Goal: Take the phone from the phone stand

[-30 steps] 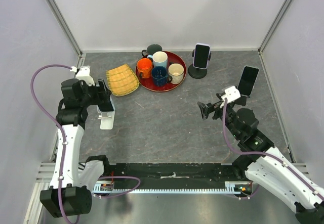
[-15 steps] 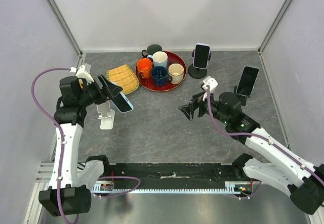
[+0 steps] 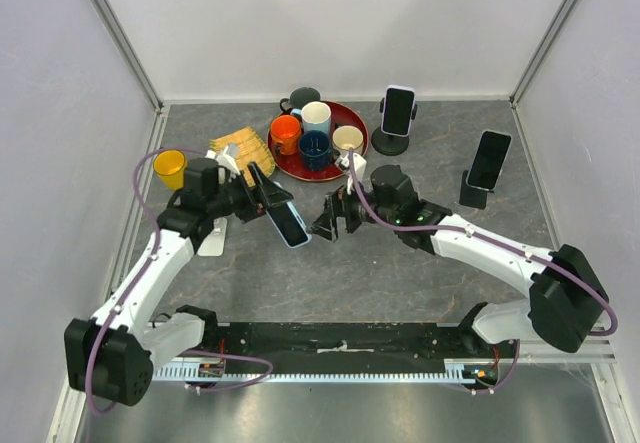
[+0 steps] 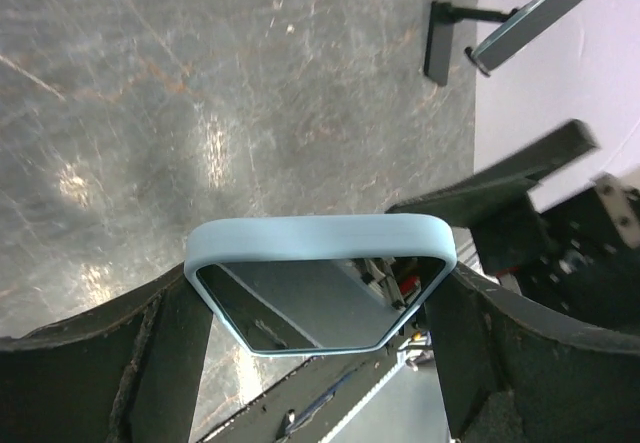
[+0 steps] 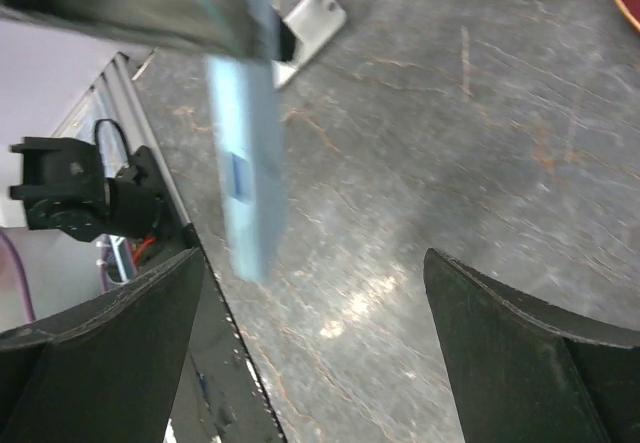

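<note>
A phone [image 3: 289, 222] in a light-blue case hangs tilted above the table, off its white phone stand [image 3: 211, 240], which sits empty behind the left arm. My left gripper [image 3: 264, 196] is shut on the phone's two long edges; in the left wrist view the phone [image 4: 320, 263] fills the gap between the jaws of that gripper [image 4: 318, 308]. My right gripper [image 3: 331, 225] stands open just right of the phone, not touching it. In the right wrist view the phone [image 5: 245, 163] shows edge-on at the upper left, ahead of the open gripper [image 5: 320, 333], with the stand [image 5: 312, 21] beyond.
A red tray [image 3: 356, 123] with several mugs sits at the back. A woven mat [image 3: 242, 155] and a yellow cup [image 3: 169, 168] lie at the left. Two other phones rest on stands: a round one [image 3: 397, 113] and a black one [image 3: 488, 163] at the right.
My left gripper has carried the phone off the white stand and rightward toward the table's middle. My right arm has swung left toward it, jaws open throughout.
</note>
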### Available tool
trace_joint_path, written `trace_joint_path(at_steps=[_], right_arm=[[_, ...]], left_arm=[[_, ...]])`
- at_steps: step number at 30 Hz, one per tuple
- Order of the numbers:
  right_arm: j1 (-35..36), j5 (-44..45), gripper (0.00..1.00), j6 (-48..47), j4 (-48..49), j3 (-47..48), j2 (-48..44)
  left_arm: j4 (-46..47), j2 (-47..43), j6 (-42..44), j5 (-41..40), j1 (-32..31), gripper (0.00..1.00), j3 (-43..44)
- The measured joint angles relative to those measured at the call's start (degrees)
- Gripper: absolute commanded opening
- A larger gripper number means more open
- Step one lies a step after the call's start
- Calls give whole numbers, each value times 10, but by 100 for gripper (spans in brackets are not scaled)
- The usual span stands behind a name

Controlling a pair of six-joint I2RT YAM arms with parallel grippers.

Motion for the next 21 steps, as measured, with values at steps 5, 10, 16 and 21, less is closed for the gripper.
trace_joint_path(at_steps=[5,10,16,21], right_arm=[[34,8,98,8,24,22,12],[45,20,97,16,42,23,31],[57,33,77,20,50,23,56],[59,35,60,24,63,19,57]], left_arm=[[34,53,-42,-26,-52,2,-18],[67,76,-69,-37,-73,2,-18],[105,77,-99,-41,-77,2,-18],[119,75,-112,-35,-78,2,-20]])
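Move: The phone, still in the left hand, has its middle about 9 cm to the right hand's left, level fore and aft and roughly 2 cm higher. From the left hand, the open right gripper is some 12 cm to the right, 3 cm back and 4 cm lower. The emptied phone stand is about 18 cm to the left hand's left, level with it and 14 cm below. The dark blue mug is about 28 cm ahead of the right hand, 1 cm left and 13 cm down. The phone, still gripped near its upper end, is carried about 5 cm to the right by the left hand, which dips some 3 cm, then regains half of that. The right hand comes about 4 cm left to meet it, rising slightly and sinking again, so that its fingers straddle the phone's thin edge at the free lower end. Only then do they start closing, to about two thirds open. ##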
